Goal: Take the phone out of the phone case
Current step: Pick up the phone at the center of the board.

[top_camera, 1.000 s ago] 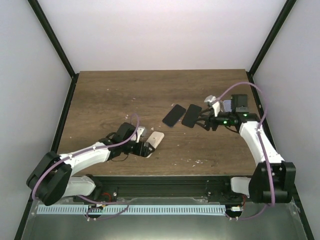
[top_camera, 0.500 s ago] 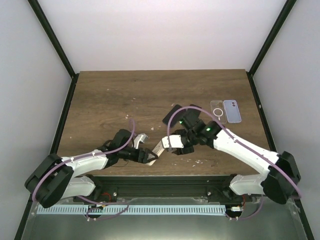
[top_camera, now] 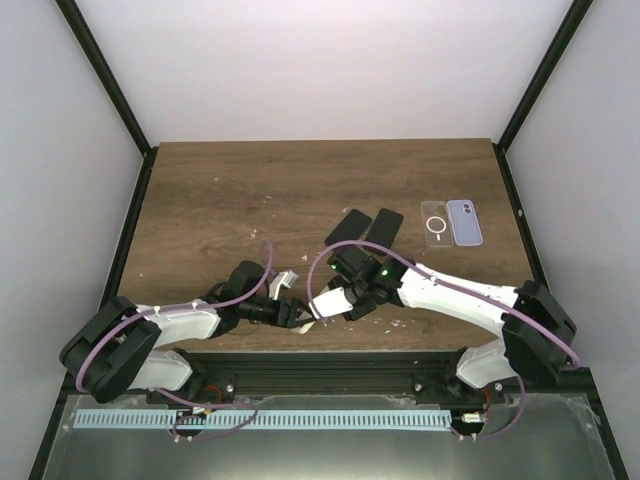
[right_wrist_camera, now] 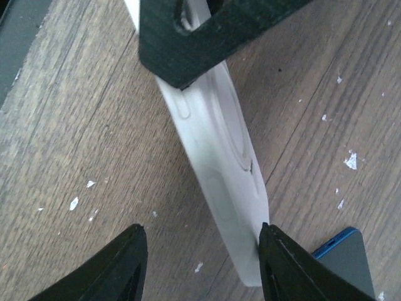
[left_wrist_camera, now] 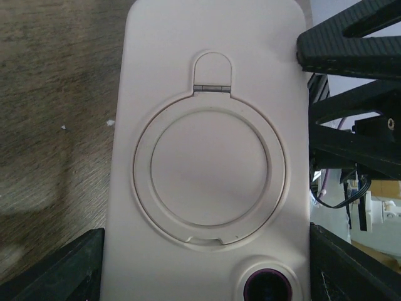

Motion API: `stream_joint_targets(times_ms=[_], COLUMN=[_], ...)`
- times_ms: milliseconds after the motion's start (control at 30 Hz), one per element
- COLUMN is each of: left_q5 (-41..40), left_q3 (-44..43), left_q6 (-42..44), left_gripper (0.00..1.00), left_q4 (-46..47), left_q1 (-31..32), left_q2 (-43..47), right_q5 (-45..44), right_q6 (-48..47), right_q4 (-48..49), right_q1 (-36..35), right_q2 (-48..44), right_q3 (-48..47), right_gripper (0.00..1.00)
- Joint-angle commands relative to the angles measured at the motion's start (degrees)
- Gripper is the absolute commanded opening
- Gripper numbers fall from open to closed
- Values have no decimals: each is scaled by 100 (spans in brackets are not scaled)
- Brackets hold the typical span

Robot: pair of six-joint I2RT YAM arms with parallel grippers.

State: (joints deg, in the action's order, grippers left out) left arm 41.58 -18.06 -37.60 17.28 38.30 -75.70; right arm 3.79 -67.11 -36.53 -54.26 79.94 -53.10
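Observation:
A cream phone case (left_wrist_camera: 210, 169) with a round ring on its back fills the left wrist view. A dark camera lens (left_wrist_camera: 269, 290) of the phone shows through its cutout; the phone's other parts are hidden. My left gripper (left_wrist_camera: 210, 279) is shut across the case's width, a finger on each long edge. From above, the case (top_camera: 322, 300) stands tilted on edge near the table's front. My right gripper (right_wrist_camera: 203, 251) is open at the case's free end (right_wrist_camera: 219, 169): the right finger (right_wrist_camera: 282, 263) touches its side and the left finger stands apart.
Two dark phones (top_camera: 346, 227) (top_camera: 383, 226) lie side by side behind the grippers. A clear case (top_camera: 436, 223) and a blue case (top_camera: 464, 222) lie at the back right. White crumbs dot the wood. The table's front edge (top_camera: 330, 350) is close below the grippers.
My right arm swung from the back right to the cream case and its jaws narrowed. The clear and blue cases now lie uncovered. My left gripper shifted the case slightly toward the front.

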Motion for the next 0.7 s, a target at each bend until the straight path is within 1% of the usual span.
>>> stream_joint_targets(times_ms=[0,200,367,533,667], left_q5=[262,342,409,455,454], left_q3=[-39,-58,-46,-83,-169], left_q6=[46,39,47,43,100], left_gripper=[53,52,52,60,66], left_q4=[536,597,590,599,451], left_q1=[14,19,13,16,17], left_q2=[-35,-235,-342,-442,-458], right_q5=[-214,-317,-371,-802,-759], right_q6=[-135,-84,-103,-411,-296], right_q4=[262,306,385,828,745], right_q1=[-189,-316,-359,-491,-498], right_q2=[202,493,596,513,483], right_q3=[2,-75,-39,379,322], right_gripper=[48,36,29,19,8])
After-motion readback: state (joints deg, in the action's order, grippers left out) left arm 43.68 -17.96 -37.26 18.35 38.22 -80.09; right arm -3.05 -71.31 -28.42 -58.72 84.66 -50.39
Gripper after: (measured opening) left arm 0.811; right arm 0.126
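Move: The beige phone in its case is already held in the left gripper, its middle about 4 cm ahead and 2 cm right of that hand, level with it. From the right hand, whose open fingers straddle its free end, that middle lies roughly 3 cm back, 2 cm left and 3 cm below. Two black phones lie on the table some 20 cm ahead of the right hand, one about 5 cm to its right, the other 15 cm. Right hand sinks about 3 cm, easing left, and pinches the held phone's free end; left hand lowers slightly. ##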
